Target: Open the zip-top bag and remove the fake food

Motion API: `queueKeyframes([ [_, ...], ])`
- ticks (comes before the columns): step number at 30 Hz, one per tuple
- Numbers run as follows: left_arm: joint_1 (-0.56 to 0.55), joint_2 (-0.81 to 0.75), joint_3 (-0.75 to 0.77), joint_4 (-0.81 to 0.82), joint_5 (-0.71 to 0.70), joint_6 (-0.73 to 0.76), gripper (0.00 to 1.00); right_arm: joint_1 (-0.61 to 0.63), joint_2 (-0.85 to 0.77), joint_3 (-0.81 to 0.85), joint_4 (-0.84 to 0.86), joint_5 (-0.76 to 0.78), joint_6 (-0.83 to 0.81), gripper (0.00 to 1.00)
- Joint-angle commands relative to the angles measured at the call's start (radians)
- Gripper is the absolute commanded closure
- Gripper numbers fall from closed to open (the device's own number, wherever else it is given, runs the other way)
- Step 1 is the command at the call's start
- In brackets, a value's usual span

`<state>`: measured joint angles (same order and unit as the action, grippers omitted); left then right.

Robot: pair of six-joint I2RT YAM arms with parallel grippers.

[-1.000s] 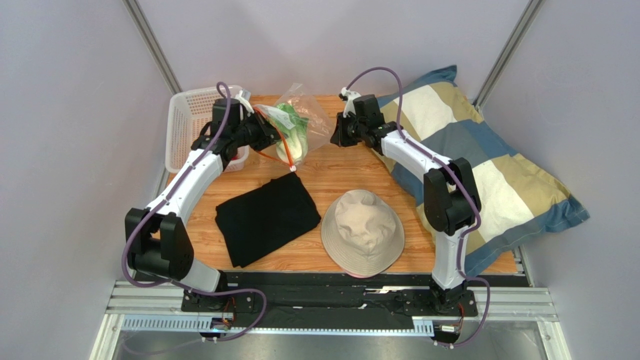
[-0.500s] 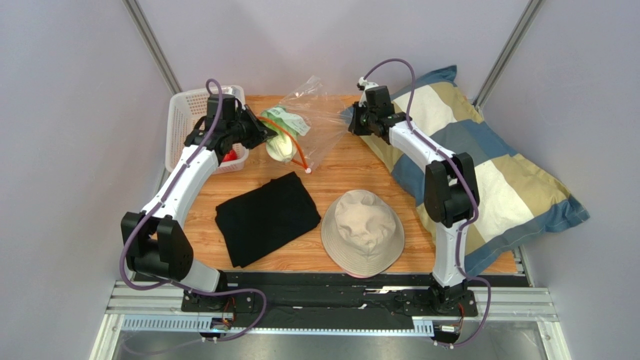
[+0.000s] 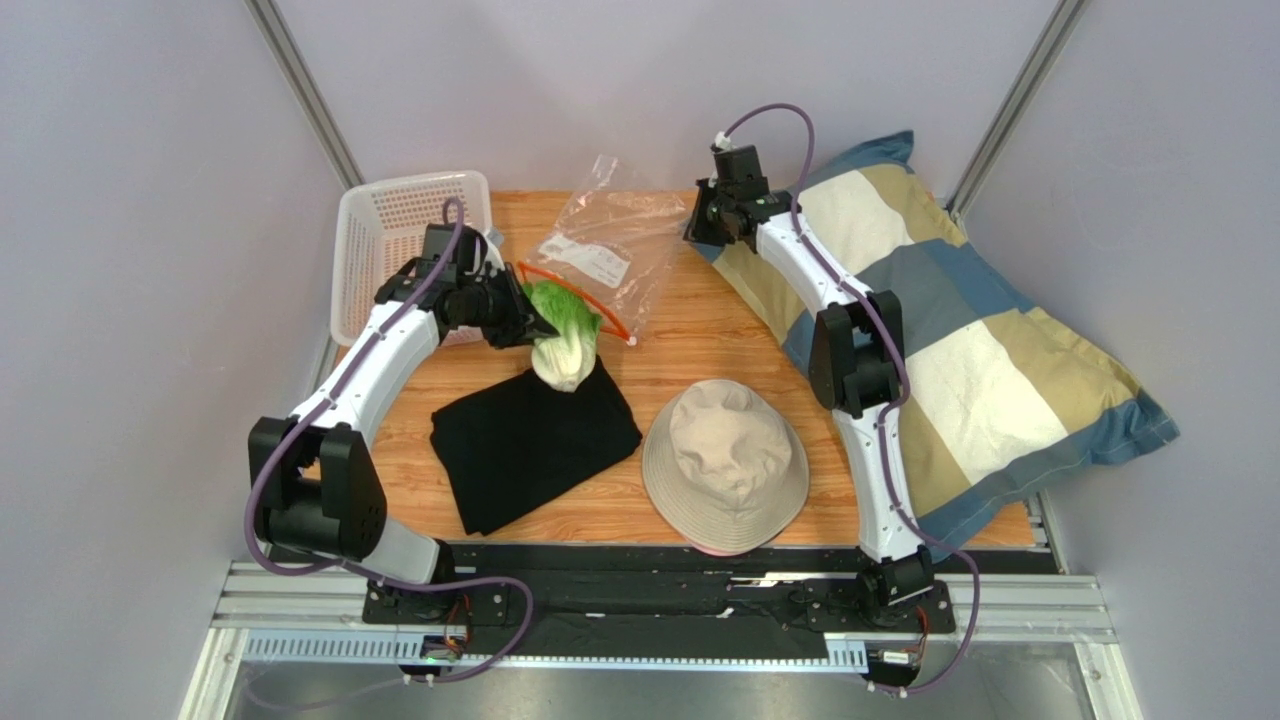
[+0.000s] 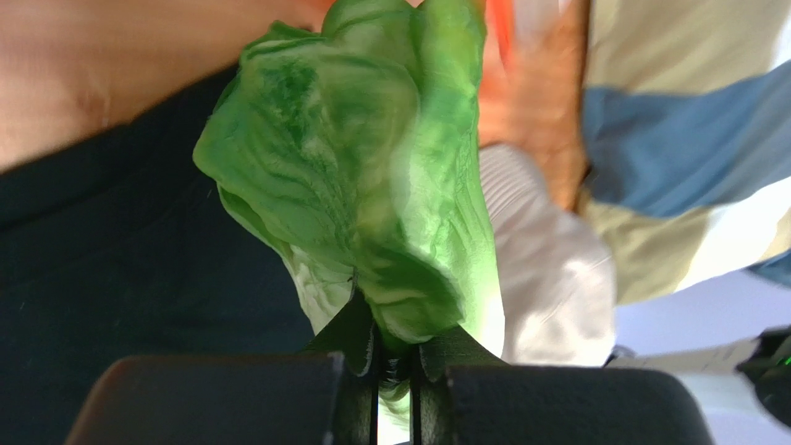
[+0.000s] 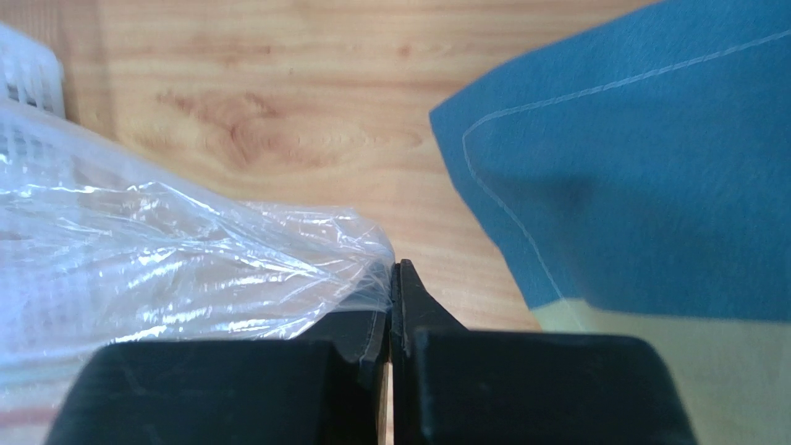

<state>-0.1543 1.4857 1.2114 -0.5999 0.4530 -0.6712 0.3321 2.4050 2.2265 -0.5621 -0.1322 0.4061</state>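
My left gripper (image 3: 526, 311) is shut on the fake food, a pale green-white cabbage (image 3: 561, 336), pinching its leafy end (image 4: 371, 185). The cabbage hangs outside the bag, above the far edge of a black cloth (image 3: 534, 435). The clear zip-top bag (image 3: 609, 248) lies slack behind it, its orange-red zip strip (image 3: 583, 300) toward the cabbage and a white label on top. At the bag's far right corner my right gripper (image 3: 700, 225) is shut on the plastic (image 5: 186, 269); its fingers (image 5: 408, 301) meet with film between them. I see no other fake food.
A white mesh basket (image 3: 394, 225) stands at the back left beside my left arm. A beige bucket hat (image 3: 726, 465) sits right of the black cloth. A blue, cream and tan pillow (image 3: 977, 345) covers the right side, close under my right arm.
My left gripper has drawn the cabbage out of the bag and moved it nearer, over the black cloth. The right gripper stayed shut on the bag corner; the bag now sags flatter.
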Motion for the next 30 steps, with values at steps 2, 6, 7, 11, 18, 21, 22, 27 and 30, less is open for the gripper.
queueKeyframes([
  [2,0.012,-0.071,-0.026,-0.167,0.044,0.183,1.00,-0.019,0.081,0.140,0.040,0.057,0.167,1.00],
  [6,0.012,-0.149,-0.050,-0.250,0.018,0.268,1.00,-0.011,0.097,0.134,0.133,0.098,0.234,1.00],
  [7,0.012,-0.171,-0.058,-0.276,0.009,0.272,1.00,-0.005,0.111,0.169,0.140,0.106,0.231,1.00],
  [11,0.013,-0.383,-0.139,-0.249,-0.043,0.243,1.00,0.004,0.184,0.268,0.125,0.085,0.209,0.96],
  [18,0.074,-0.472,-0.115,-0.092,-0.335,0.170,1.00,0.033,0.126,0.144,0.100,0.052,0.188,0.92],
  [21,0.117,-0.300,0.019,-0.071,-0.378,0.180,1.00,0.041,0.083,0.101,0.074,0.029,0.197,0.86],
  [22,0.136,-0.206,0.048,-0.033,-0.376,0.179,1.00,0.042,0.077,0.104,0.059,0.022,0.198,0.82],
  [27,0.289,0.080,0.285,0.020,-0.349,0.182,1.00,0.048,0.016,0.101,-0.077,0.013,0.210,0.33],
  [30,0.349,0.238,0.416,0.041,-0.303,0.200,1.00,0.051,-0.042,0.090,-0.142,0.005,0.204,0.10],
])
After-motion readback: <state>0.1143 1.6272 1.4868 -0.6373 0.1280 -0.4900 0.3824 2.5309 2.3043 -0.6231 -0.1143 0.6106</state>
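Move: The left hand already holds the lettuce clear of the bag; the white basket's middle lies about 11 cm ahead of it, 20 cm left and 13 cm below. The emptied bag is about 13 cm ahead and 10 cm right of that hand, the black cloth about 17 cm behind. From the right hand, pinching the bag's bottom end, the bag's middle lies 14 cm left and 2 cm back, the basket about 45 cm left and 5 cm back. Left hand draws lettuce back 10 cm, then sweeps forward-left over the basket; right hand opens, releasing the bag. ##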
